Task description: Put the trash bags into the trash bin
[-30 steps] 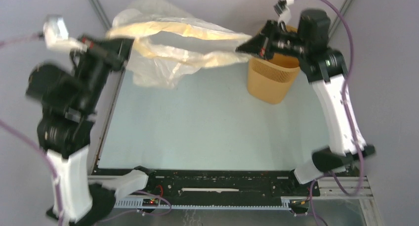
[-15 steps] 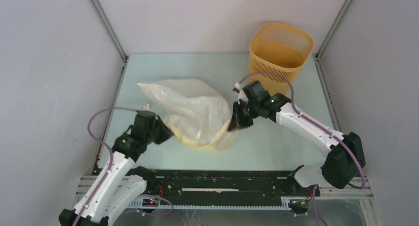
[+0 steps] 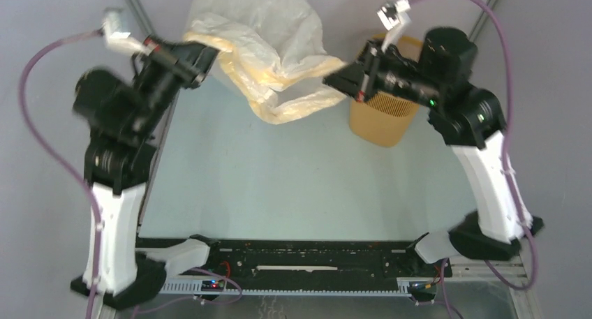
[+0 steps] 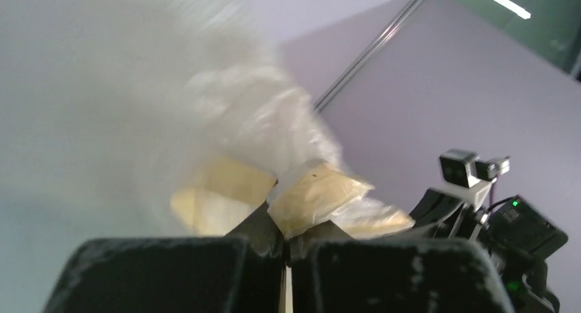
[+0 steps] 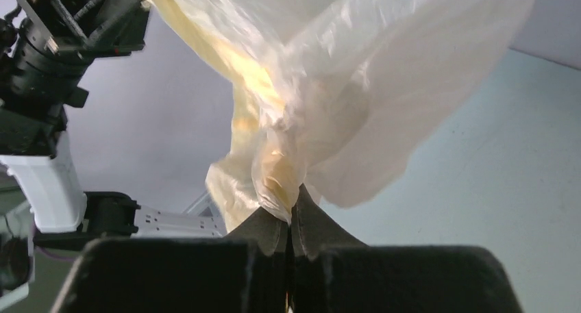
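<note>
The trash bag (image 3: 265, 33), thin, whitish and crinkly with a pale yellow rim band, hangs in the air between both raised arms above the far end of the table. My left gripper (image 3: 213, 50) is shut on the yellow rim at the bag's left; the left wrist view shows the folded rim (image 4: 312, 196) pinched in that gripper (image 4: 288, 234). At the bag's right my right gripper (image 3: 334, 82) is shut on the rim, and bunched plastic (image 5: 342, 87) rises from that gripper (image 5: 291, 214). The yellow-orange trash bin (image 3: 380, 120) stands at the back right, its top hidden behind my right arm.
The pale green table (image 3: 279, 186) lies below the bag. Grey walls close in the left, right and back, with metal corner posts (image 3: 136, 5). My right arm's wrist (image 3: 447, 61) hangs over the bin's rim. A black rail (image 3: 307, 253) runs along the near edge.
Half a second ago the bag lay on the table with both grippers low at its near edges. Now both arms are raised, holding the bag in the air toward the back.
</note>
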{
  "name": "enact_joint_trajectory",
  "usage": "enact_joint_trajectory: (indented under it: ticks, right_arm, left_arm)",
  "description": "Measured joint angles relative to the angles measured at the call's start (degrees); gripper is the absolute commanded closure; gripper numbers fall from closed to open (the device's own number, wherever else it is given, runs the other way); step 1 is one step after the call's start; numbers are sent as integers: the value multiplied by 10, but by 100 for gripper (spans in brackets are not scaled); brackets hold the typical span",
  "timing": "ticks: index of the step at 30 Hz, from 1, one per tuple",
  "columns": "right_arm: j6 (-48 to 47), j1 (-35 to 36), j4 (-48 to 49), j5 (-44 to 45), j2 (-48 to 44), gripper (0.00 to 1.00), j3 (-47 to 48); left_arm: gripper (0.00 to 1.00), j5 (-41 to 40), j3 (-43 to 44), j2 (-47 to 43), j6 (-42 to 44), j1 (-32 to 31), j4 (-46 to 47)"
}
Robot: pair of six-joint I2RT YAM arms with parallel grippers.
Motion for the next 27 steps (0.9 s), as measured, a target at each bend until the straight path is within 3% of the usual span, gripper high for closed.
enact_joint_trajectory:
  ticks: [1,5,8,10,12,14,18,21,23,27]
  right_arm:
    - [-2,0,18,0,-38,100,-72]
    - [4,-13,88,-13,-164,100,-396]
    - [17,-8,83,-13,-130,100,-589]
    - [23,-2,56,-4,-92,100,-662]
    - [25,8,12,4,-96,100,-694]
    - [26,7,3,0,-127,100,-675]
    - [26,-35,8,-24,-141,100,-523]
    - [22,-54,11,-33,-124,100,-419]
    - [19,-56,9,-42,-115,100,-385]
    - [11,-56,-22,-54,-92,100,-398]
  left_arm:
    - [100,-10,-57,-38,2,1,4]
    - [100,-13,-426,-229,-53,31,0]
    - [100,33,-685,-235,-96,38,-34]
    - [100,45,-793,-250,-116,41,-154]
    - [100,39,-790,-325,-123,48,-214]
    - [100,33,-729,-359,-122,52,-200]
    - [100,52,-508,-249,-91,54,-139]
    - [100,65,-395,-170,-58,54,-114]
    - [100,62,-361,-146,-37,54,-106]
    - [100,44,-376,-154,-21,55,-132]
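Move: The trash bag is already pinched by its rim, one corner in each gripper. Its billowing body lies about 10 cm ahead of the left hand, 9 cm to its right and roughly level; from the right hand it is about 10 cm ahead, 10 cm to the left and some 5 cm higher. The trash bin's middle stands some 17 cm ahead of the right hand, 23 cm to its right and nearly 40 cm lower. Whip both grippers down together to shake the bag by its rim: left about 50 cm, right about 40 cm, drawing back slightly and pitching the fingertips steeply down. Then swing both back up roughly half that drop, with the fingers tilting up again, and ease off there. Keep both pinches shut on the rim throughout. ##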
